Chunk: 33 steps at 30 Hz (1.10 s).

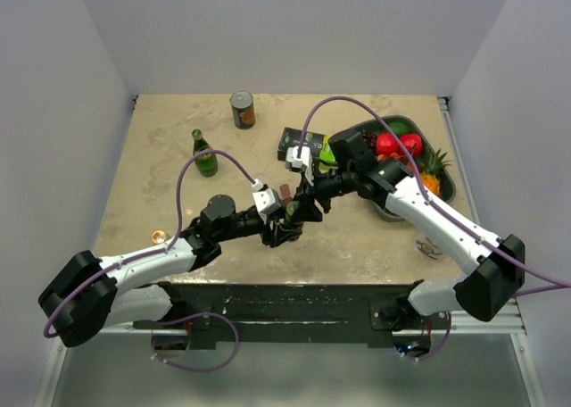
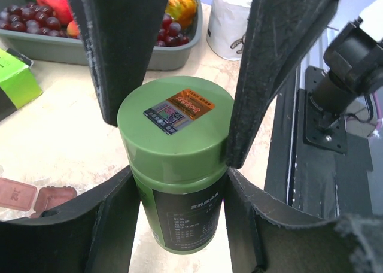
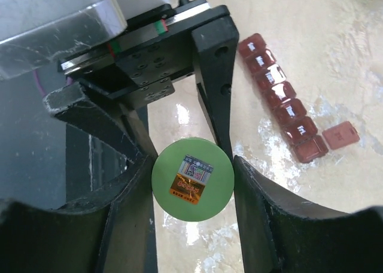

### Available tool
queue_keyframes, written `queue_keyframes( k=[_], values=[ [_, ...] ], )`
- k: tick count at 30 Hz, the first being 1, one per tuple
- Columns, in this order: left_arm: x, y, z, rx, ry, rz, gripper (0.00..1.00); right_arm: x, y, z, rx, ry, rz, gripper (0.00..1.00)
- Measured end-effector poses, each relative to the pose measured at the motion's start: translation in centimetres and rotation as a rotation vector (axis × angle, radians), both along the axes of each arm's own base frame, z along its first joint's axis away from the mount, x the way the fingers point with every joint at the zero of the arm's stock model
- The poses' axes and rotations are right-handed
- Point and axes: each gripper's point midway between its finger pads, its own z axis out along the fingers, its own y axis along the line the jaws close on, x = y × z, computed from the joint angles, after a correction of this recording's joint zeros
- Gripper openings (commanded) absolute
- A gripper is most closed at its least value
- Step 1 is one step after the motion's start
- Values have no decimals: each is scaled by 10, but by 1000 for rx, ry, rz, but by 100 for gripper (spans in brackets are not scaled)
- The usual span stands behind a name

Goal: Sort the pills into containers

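Note:
A green pill bottle (image 2: 179, 219) with a stickered green cap (image 3: 192, 178) is held upright above the table (image 1: 291, 211). My left gripper (image 2: 179, 177) is shut on the bottle's body from the side. From above, my right gripper (image 3: 192, 165) has both fingers (image 2: 281, 57) pressed against the cap's rim. The containers, a maroon strip of small square compartments (image 3: 278, 96), lie flat on the table, with one loose maroon square (image 3: 341, 135) at the strip's end. No pills show; the bottle is capped.
A dark tray of fruit (image 1: 446, 188) sits at the back right, with a black-and-lime box (image 1: 299, 144) beside it. A can (image 1: 243, 109) and a green glass bottle (image 1: 205, 154) stand at the back left. A white cup (image 1: 430, 245) is near the right arm.

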Motion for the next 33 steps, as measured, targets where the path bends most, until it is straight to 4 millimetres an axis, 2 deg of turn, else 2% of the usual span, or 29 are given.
queue_keyframes(
  k=[3, 6, 11, 13, 14, 15, 16, 19, 22, 29, 31, 33],
  values=[
    [-6, 0, 0, 11, -23, -38, 0, -8, 0, 0, -9, -21, 105, 16],
    [-13, 0, 1, 16, -54, -94, 0, -18, -1, 3, -21, -80, 285, 13],
    [-29, -2, -1, 25, -74, -203, 0, -35, -3, 0, -23, -159, 541, 16],
    [-36, -3, -3, 36, -72, -247, 0, -41, -3, -1, -31, -178, 615, 35],
    [-37, -3, -4, 41, -72, -261, 0, -43, -3, -2, -35, -186, 647, 52],
    [-38, -3, -4, 45, -72, -268, 0, -44, -3, -3, -38, -188, 663, 62],
    [-39, -3, -5, 50, -76, -274, 0, -45, -3, -4, -39, -190, 678, 79],
    [-41, -2, -8, 60, -74, -284, 0, -45, -4, -3, -44, -197, 678, 95],
    [-42, -1, -12, 73, -58, -283, 0, -40, -4, 7, -43, -230, 629, 99],
    [-27, 1, -12, 79, -50, -191, 0, -22, -8, 63, 46, -302, 384, 99],
    [-23, 2, -10, 69, -42, -152, 0, -19, -13, 69, 70, -280, 308, 99],
    [-18, 4, -6, 50, -36, -110, 0, -15, -15, 65, 75, -242, 233, 99]
  ],
)
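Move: The pill bottle's green cap is already between the right fingertips, practically at the hand point; it stands about 5 cm above the left hand, which already grips the bottle's body. From the right hand the red-brown pill box lies some 9 cm ahead and 9 cm to the left, about 15 cm down. The black-and-green box is roughly 28 cm ahead and 4 cm right, and the fruit basket about 22 cm ahead and 29 cm right, both well below. With its grip on the cap, the right hand swings back nearly 5 cm while turning some 40 degrees counter-clockwise to twist the cap, and the left keeps hold of the bottle, drawing back about 4 cm and turning clockwise against it. The right fingers then open wide off the cap, and the hand lifts about 7 cm clear, easing forward and unwinding clockwise for another grip, while the left eases partly back forward and turns back too. ##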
